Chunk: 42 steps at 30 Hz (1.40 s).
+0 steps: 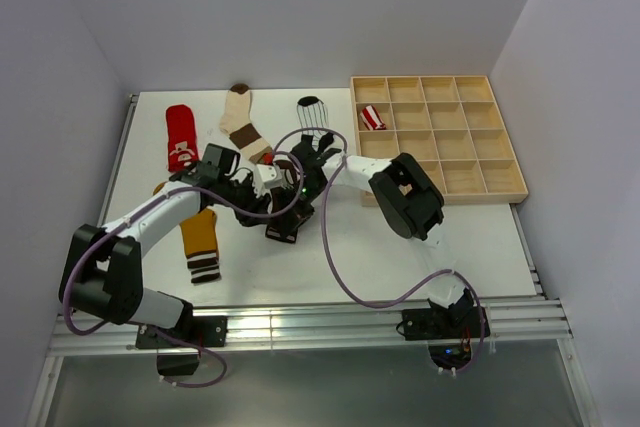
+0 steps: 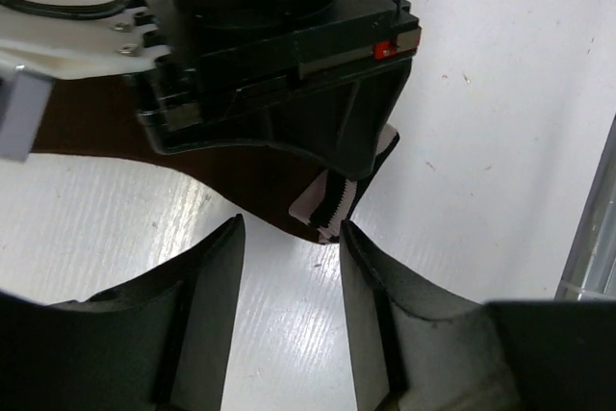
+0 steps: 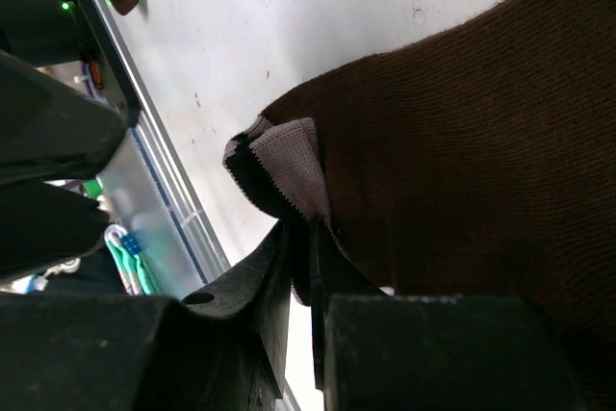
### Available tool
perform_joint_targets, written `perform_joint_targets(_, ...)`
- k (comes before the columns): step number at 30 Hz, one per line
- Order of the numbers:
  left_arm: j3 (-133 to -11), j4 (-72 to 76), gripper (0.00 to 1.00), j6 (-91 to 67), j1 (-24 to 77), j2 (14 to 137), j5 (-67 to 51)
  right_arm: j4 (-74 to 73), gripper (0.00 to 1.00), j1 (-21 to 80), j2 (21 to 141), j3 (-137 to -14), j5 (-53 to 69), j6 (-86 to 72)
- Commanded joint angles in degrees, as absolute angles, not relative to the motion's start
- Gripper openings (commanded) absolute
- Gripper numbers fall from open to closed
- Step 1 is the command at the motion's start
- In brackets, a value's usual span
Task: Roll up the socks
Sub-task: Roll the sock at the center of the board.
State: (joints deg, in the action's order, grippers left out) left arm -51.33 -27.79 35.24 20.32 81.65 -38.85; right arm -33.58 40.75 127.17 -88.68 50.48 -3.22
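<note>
The dark brown sock lies mid-table. My right gripper is shut on its grey-and-black cuff edge. Just short of that cuff, my left gripper stands open over bare table with nothing between its fingers. Both grippers meet at the table's centre, left and right. Flat on the table are a red sock with white pattern, a cream-and-brown sock, a white sock with black stripes and a mustard sock. A rolled red-white striped sock sits in a tray compartment.
A wooden compartment tray stands at the back right. Purple cables loop over the table from both arms. An aluminium rail runs along the near edge, and grey walls close in the back and sides.
</note>
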Motion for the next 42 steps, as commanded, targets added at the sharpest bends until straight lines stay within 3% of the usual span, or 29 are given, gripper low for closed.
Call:
perform_joint_targets(1,-49.66,-25.93,0.50,38.32,21.97,81.74,-37.79,-35.68,0.08,40.78,129.11,-90.61,49.92,-2.99)
perform_joint_targets(24,-51.15,-26.37,0.45,37.97,26.37,92.72,-37.44,-35.51,0.08,39.73,130.17,-90.53,51.42,-3.60)
perform_joint_targets(35,-53.70,-30.84,0.36,36.82,26.02,95.27,-40.69,-34.28,0.07,39.64,129.55,-89.39,50.28,-5.53)
perform_joint_targets(38,-54.67,-32.34,0.31,36.74,25.58,95.97,-41.31,-34.19,0.07,39.73,129.64,-89.56,50.01,-5.97)
perform_joint_targets(41,-55.98,-35.06,0.18,37.26,24.87,97.37,-42.89,-33.75,0.07,39.64,129.73,-89.47,49.40,-6.76)
perform_joint_targets(42,-56.25,-35.76,0.09,37.53,24.70,97.82,-43.59,-33.66,0.07,39.73,129.64,-89.30,49.31,-6.94)
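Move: The brown sock's striped cuff, still pinched in the right fingers right at their tips, lies about 3 cm back, 1 cm to the right and some 7 cm below the left hand. From the left hand, the brown sock's foot lies about 9 cm ahead and 2 cm right; the mustard sock 18 cm left and 3 cm back; the cream-brown sock 20 cm ahead and 8 cm left, all three roughly 8 cm lower. Down some 7 cm and about 3 cm back, the left hand sinks half-open onto the striped cuff beside the right gripper, its wrist swinging the fingertips about 15 degrees towards the base. Once low, it halts and shuts its fingers on the cuff. The right hand stays in place and keeps its pinch. ##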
